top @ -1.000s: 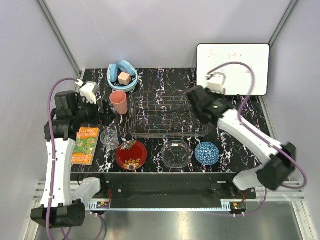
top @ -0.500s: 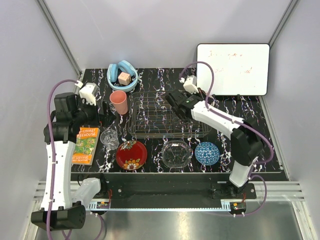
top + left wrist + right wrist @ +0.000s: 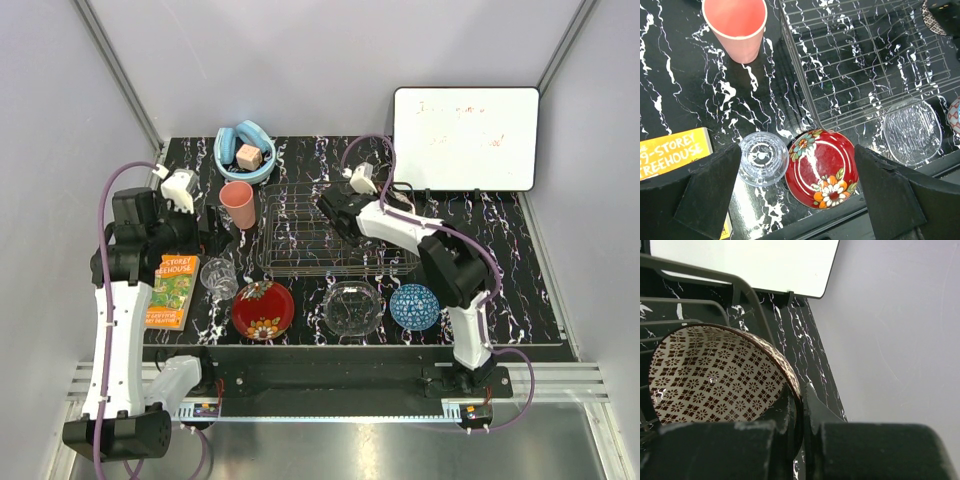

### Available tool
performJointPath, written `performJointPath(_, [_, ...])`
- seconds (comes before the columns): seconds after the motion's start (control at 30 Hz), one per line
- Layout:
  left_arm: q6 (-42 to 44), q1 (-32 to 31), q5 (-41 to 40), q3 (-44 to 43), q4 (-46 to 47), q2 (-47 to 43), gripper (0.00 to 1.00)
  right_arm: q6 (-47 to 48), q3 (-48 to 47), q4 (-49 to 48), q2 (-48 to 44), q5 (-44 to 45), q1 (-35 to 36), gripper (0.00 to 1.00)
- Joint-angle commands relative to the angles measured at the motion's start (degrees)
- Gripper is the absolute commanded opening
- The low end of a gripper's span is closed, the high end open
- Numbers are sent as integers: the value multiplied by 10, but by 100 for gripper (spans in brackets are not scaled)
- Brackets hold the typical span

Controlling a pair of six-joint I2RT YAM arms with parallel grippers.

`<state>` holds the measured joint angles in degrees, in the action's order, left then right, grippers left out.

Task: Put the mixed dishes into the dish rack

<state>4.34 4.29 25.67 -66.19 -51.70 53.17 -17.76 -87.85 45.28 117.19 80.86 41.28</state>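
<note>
My right gripper (image 3: 802, 405) is shut on the rim of the pale bowl (image 3: 715, 375) with brown patterning, held tilted over the middle of the wire dish rack (image 3: 300, 245). My left gripper (image 3: 797, 150) hangs open above the clear glass tumbler (image 3: 761, 159) and the red floral bowl (image 3: 822, 167), touching neither. The salmon-pink cup (image 3: 237, 205) stands upright just left of the rack. Along the front edge lie the clear glass bowl (image 3: 353, 307) and the blue patterned bowl (image 3: 413, 306). In the top view the right gripper (image 3: 332, 208) hides the pale bowl.
A white framed whiteboard (image 3: 465, 137) leans at the back right. Light-blue headphones (image 3: 245, 150) with a wooden block sit at the back left. An orange book (image 3: 172, 290) lies at the left edge, beside the tumbler. Grey walls close in both sides.
The right arm has swung left from near the whiteboard across the rack, carrying the pale bowl. The left arm has barely moved and stays open.
</note>
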Motion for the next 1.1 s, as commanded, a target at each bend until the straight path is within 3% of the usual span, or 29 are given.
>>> performJointPath(0.0, [8, 3, -9, 7, 24, -14, 99, -18, -31, -5, 12, 82, 5, 0])
performJointPath(0.33, [4, 3, -4, 11, 26, -24, 99, -39, -43, -4, 42, 47, 6, 3])
performJointPath(0.43, [4, 3, -1, 12, 27, -25, 99, -40, -51, -5, 44, 40, 6, 14])
performJointPath(0.47, [4, 3, 3, 12, 27, -25, 99, -40, -54, -3, 42, 35, 6, 22])
performJointPath(0.5, [4, 3, 4, 13, 27, -26, 99, -41, -54, -4, 38, 19, 6, 40])
performJointPath(0.6, [5, 3, 6, 14, 29, -28, 99, -44, -50, -5, 12, -9, 6, 60])
performJointPath(0.77, [1, 3, 10, 6, 29, -26, 99, -46, -47, 2, -17, -40, 7, 68])
performJointPath(0.87, [1, 3, 8, 6, 30, -27, 99, -121, -69, 85, -56, -82, 6, 71])
performJointPath(0.93, [3, 3, 3, 7, 31, -28, 99, -171, -72, 136, -114, -125, 6, 76])
performJointPath(1.07, [15, 3, -11, 6, 29, -29, 99, -210, 7, 139, -268, -228, 6, 80])
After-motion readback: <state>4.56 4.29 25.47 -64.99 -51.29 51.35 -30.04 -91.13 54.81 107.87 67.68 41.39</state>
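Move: The patterned bowl, its rim still pinched by the right hand, is going to the far right part of the dish rack, about 3 cm left of this hand, 3 cm back and some 6 cm lower. The rack's middle is roughly 12 cm left and 8 cm back. On the table, the blue bowl lies about 27 cm back and 6 cm right, the clear plate 27 cm back and 9 cm left. From the left hand, the bowl's spot is some 33 cm right and 6 cm ahead. The patterned bowl is lowered about 2 cm more into the rack's far right part, easing slightly forward and left, in the right hand's rim pinch. The fingers then open wide and let go, and the hand lifts away about 5 cm, drawing back a little while rolling some 20 degrees so its left side rises. ##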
